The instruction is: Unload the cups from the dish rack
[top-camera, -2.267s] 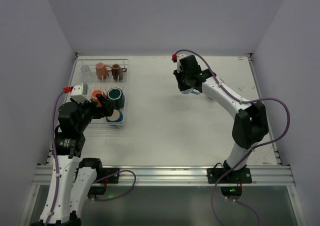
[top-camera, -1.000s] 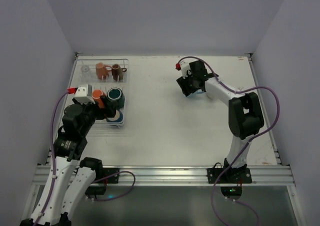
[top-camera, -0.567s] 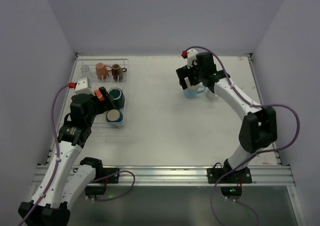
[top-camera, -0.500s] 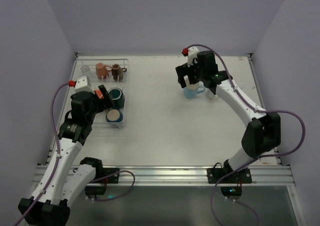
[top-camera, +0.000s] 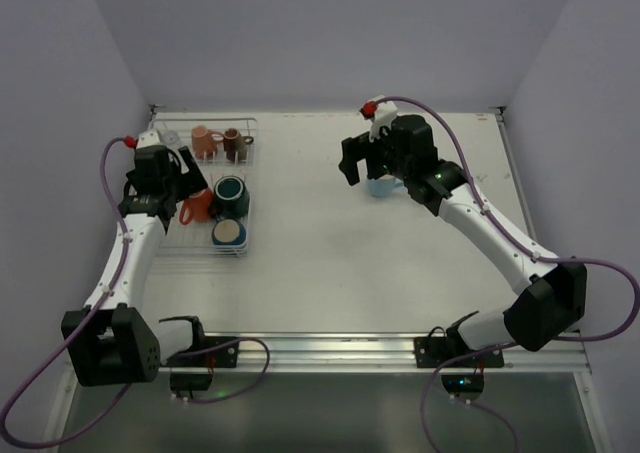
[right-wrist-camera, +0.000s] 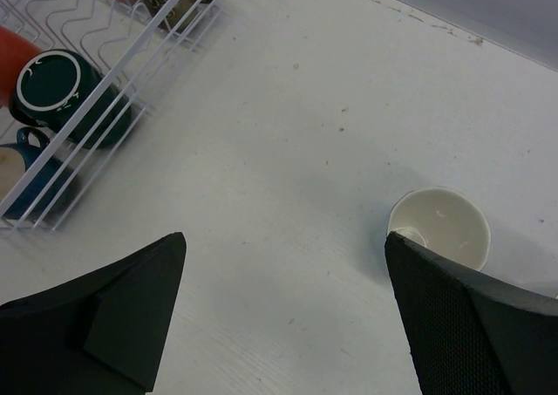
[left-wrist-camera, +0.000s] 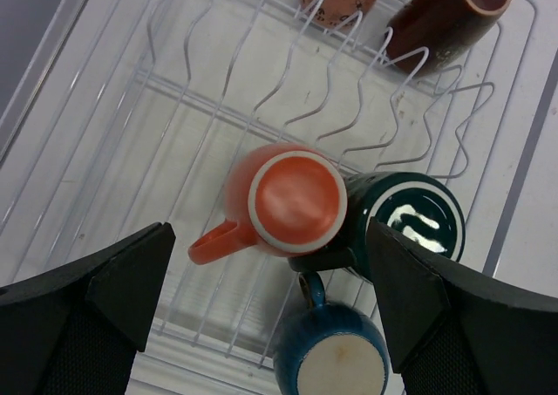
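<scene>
The white wire dish rack [top-camera: 168,235] [left-wrist-camera: 218,107] [right-wrist-camera: 131,72] stands at the table's left. In it are an orange cup [top-camera: 197,206] [left-wrist-camera: 292,201], a dark green cup [top-camera: 231,190] [left-wrist-camera: 414,221], a navy cup [top-camera: 229,234] [left-wrist-camera: 336,369], a salmon pink cup [top-camera: 203,141], a dark brown cup [top-camera: 235,143] and a clear glass [top-camera: 170,138]. My left gripper [top-camera: 186,176] [left-wrist-camera: 268,238] hangs open above the upside-down orange cup, touching nothing. A light blue cup [top-camera: 383,185] [right-wrist-camera: 438,227] stands upright on the table. My right gripper [top-camera: 358,165] [right-wrist-camera: 284,238] is open just left of it, over bare table.
The right arm [top-camera: 480,223] crosses the table's right half and hides what lies behind the light blue cup. Grey walls close in the table on three sides. The rack's near left corner holds no cups.
The right gripper opened, left the light blue cup standing on the table and drew back to the left. The left gripper swung from the rack's near side to above the orange cup.
</scene>
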Tool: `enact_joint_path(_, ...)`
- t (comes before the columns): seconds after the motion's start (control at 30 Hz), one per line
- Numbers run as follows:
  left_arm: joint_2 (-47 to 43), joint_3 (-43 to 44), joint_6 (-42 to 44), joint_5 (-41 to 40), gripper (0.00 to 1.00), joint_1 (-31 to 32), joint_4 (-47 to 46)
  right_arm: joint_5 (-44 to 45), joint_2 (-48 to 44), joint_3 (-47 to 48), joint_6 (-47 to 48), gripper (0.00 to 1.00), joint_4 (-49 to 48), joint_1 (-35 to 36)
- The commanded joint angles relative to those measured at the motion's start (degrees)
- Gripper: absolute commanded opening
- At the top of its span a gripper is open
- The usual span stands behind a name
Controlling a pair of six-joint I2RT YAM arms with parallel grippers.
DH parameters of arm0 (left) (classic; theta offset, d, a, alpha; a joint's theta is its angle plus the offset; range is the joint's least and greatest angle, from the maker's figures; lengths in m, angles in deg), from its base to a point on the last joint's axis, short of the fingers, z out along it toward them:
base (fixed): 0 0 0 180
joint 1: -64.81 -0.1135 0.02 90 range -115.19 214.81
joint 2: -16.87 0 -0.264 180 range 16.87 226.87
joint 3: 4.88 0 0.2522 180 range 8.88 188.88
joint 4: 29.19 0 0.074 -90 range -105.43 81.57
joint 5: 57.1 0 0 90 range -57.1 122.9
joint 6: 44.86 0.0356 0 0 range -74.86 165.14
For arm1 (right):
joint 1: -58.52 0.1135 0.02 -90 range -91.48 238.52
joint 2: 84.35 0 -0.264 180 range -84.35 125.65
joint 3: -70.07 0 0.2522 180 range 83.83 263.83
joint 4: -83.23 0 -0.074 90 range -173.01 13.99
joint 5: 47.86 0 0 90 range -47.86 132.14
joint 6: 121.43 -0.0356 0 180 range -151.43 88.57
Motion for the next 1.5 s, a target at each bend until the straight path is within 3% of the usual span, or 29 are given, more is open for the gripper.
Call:
enact_joint_path(0.0,2.8,4.1,4.5,6.5,1.0,-1.2,-1.8,-0.4,-1.6,0.0,-1.9,0.99,-2.8,0.0)
enact_joint_path(0.17,6.4,4.1,5.8,9.6,1.0,-1.2,-3.5,-2.7,-1.9,0.0,-2.2,0.99,-2.9,0.4)
enact_joint_path(0.47,11.2,5.0,5.4,2.9,1.0,-1.2,-3.8,-3.2,-1.5,0.3,-2.2,0.99,-2.5,0.9)
enact_joint_path(0.8,20.4,7.8,5.8,4.3,0.95,-1.2,-3.4,-4.6,-2.2,-0.1,-2.5,0.99,-3.2,1.3)
enact_joint_path(0.93,20.4,7.6,5.4,3.4,0.8,-1.1,-3.2,-4.8,-2.3,-0.1,-2.5,0.99,-3.4,1.6)
enact_joint_path(0.97,19.9,7.5,5.3,2.9,0.74,-1.2,-2.7,-4.8,-2.5,-0.1,-2.6,0.99,-3.4,1.8)
enact_joint_path(1.0,19.3,7.5,5.0,1.7,0.61,-1.2,-2.4,-5.3,-2.4,0.0,-2.8,0.99,-3.5,1.8)
enact_joint_path(1.1,15.9,7.3,4.3,0.3,0.4,-1.2,-1.3,-6.8,-2.2,0.1,-4.6,0.99,-3.7,2.3)
enact_joint_path(1.3,6.4,5.9,2.5,1.4,0.2,-1.2,-1.1,-12.5,-1.3,-1.5,-14.9,0.99,-7.8,5.5)
enact_joint_path(1.47,1.4,4.6,1.2,2.4,0.13,-1.2,-0.7,-18.1,-0.8,-4.1,-24.2,0.99,-15.8,8.2)
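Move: The orange cup lies in the rack about 3 cm ahead of the left hand, neither left nor right of it, some 10 cm below. The green cup touches it on the right, about 9 cm right of the hand and 4 cm ahead; the blue cup is about 8 cm right and 5 cm back. From the right hand the orange cup is some 37 cm left, 2 cm ahead and 18 cm lower; the light-blue cup stands about 7 cm ahead and 7 cm right, 21 cm below. The left hand sinks some 8 cm and eases 4 cm forward onto the orange cup with open fingers, tipping further down, then pinches the cup by its sides and lifts it straight back up about as far, drawing slightly back and levelling its tilt again. The right hand, open and empty, creeps and then swings about 8 cm left and 6 cm back towards the rack and the orange cup, rolling and turning its fingers to the left. ##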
